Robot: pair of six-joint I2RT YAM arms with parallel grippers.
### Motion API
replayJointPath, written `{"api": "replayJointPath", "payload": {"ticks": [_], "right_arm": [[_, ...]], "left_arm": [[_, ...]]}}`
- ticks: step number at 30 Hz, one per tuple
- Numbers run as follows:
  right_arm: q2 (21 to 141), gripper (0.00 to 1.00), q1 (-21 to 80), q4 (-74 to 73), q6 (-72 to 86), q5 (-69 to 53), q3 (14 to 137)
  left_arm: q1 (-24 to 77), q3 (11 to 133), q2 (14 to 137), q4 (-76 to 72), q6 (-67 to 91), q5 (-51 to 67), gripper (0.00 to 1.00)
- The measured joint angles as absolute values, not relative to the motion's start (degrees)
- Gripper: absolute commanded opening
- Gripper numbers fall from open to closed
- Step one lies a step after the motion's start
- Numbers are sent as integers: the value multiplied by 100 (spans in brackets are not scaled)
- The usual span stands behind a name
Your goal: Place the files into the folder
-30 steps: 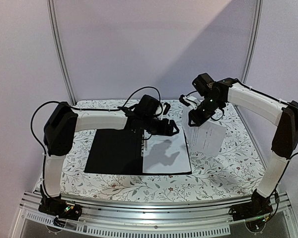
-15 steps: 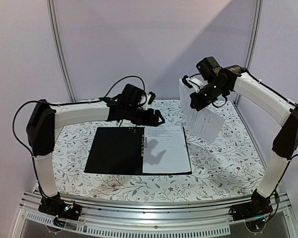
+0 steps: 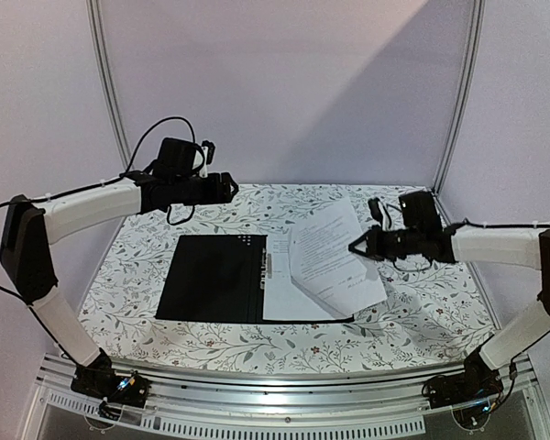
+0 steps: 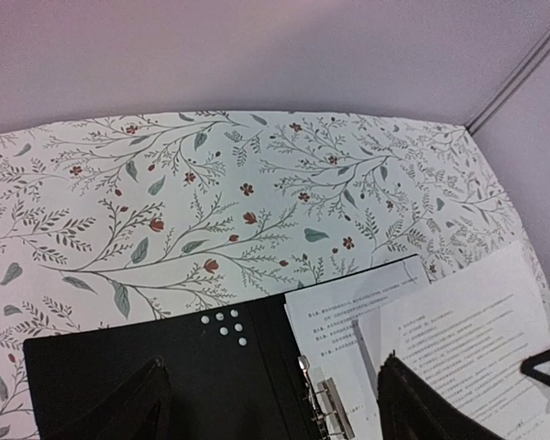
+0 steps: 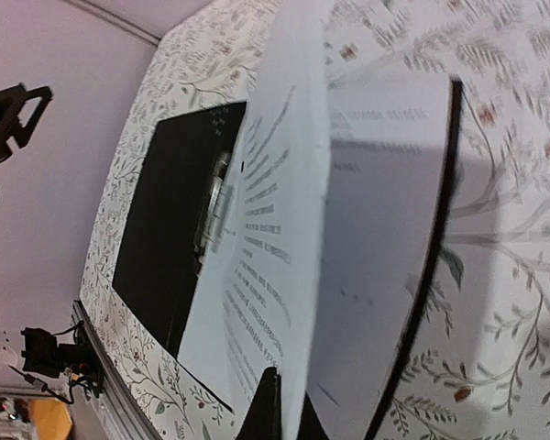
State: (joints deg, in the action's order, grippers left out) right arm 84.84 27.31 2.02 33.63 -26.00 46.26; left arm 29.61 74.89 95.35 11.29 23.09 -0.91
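Observation:
The folder (image 3: 211, 280) lies open on the table, black inside, with its metal clip (image 3: 267, 266) at the spine. One white file (image 3: 302, 302) lies flat on its right half. A second white file (image 3: 328, 246) with fine black text is tilted over that half, and my right gripper (image 3: 357, 247) is shut on its right edge. The right wrist view shows this held sheet (image 5: 275, 229) curled above the folder (image 5: 165, 220). My left gripper (image 3: 227, 188) hangs open and holding nothing, high over the back left. Its fingers (image 4: 137, 408) frame the folder (image 4: 165, 367).
A floral cloth (image 3: 412, 312) covers the table. Pale walls with metal posts (image 3: 110, 101) close in the back and sides. An aluminium rail (image 3: 284, 385) runs along the near edge, with both arm bases on it.
My right arm has come down from high at the back right, bringing its sheet low over the folder's right half. My left arm has pulled back and up to the left, off the folder.

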Motion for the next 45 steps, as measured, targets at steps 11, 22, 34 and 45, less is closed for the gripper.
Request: {"api": "replayJointPath", "payload": {"ticks": [11, 22, 34, 45], "right_arm": [[8803, 0, 2703, 3087, 5221, -2460, 2888], [8993, 0, 2602, 3236, 5391, -2578, 3822], [9817, 0, 2099, 2799, 5349, -2987, 4073], [9778, 0, 1841, 1863, 4442, -2965, 4845]], "left_arm": [[2961, 7408, 9824, 1120, 2316, 121, 78], [2932, 7408, 9900, 1096, 2320, 320, 78], [2917, 7408, 9942, 1096, 2340, 395, 78], [2880, 7408, 9983, 1096, 2357, 445, 78]]}}
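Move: Some 8 cm to the left of the right hand, about level with it in reach and 13 cm below, lies the middle of the folder's right half, where the held sheet is going. The metal clip stands about 9 cm to the left of that middle and 3 cm farther out; the black flap lies some 23 cm to its left, equally far out. From the left hand the right half is about 11 cm back, 18 cm to the right and 21 cm below. Shaking the sheet out over the folder's right half, the right hand keeps its pinch on the right-hand edge, dips about 5 cm and slightly back, swings up and forward, sinks again while easing right, then pushes on forward with a slight rise. It ends some 7 cm farther out, turned about 10 degrees clockwise. The open, empty left hand sinks about 4 cm and waits. ##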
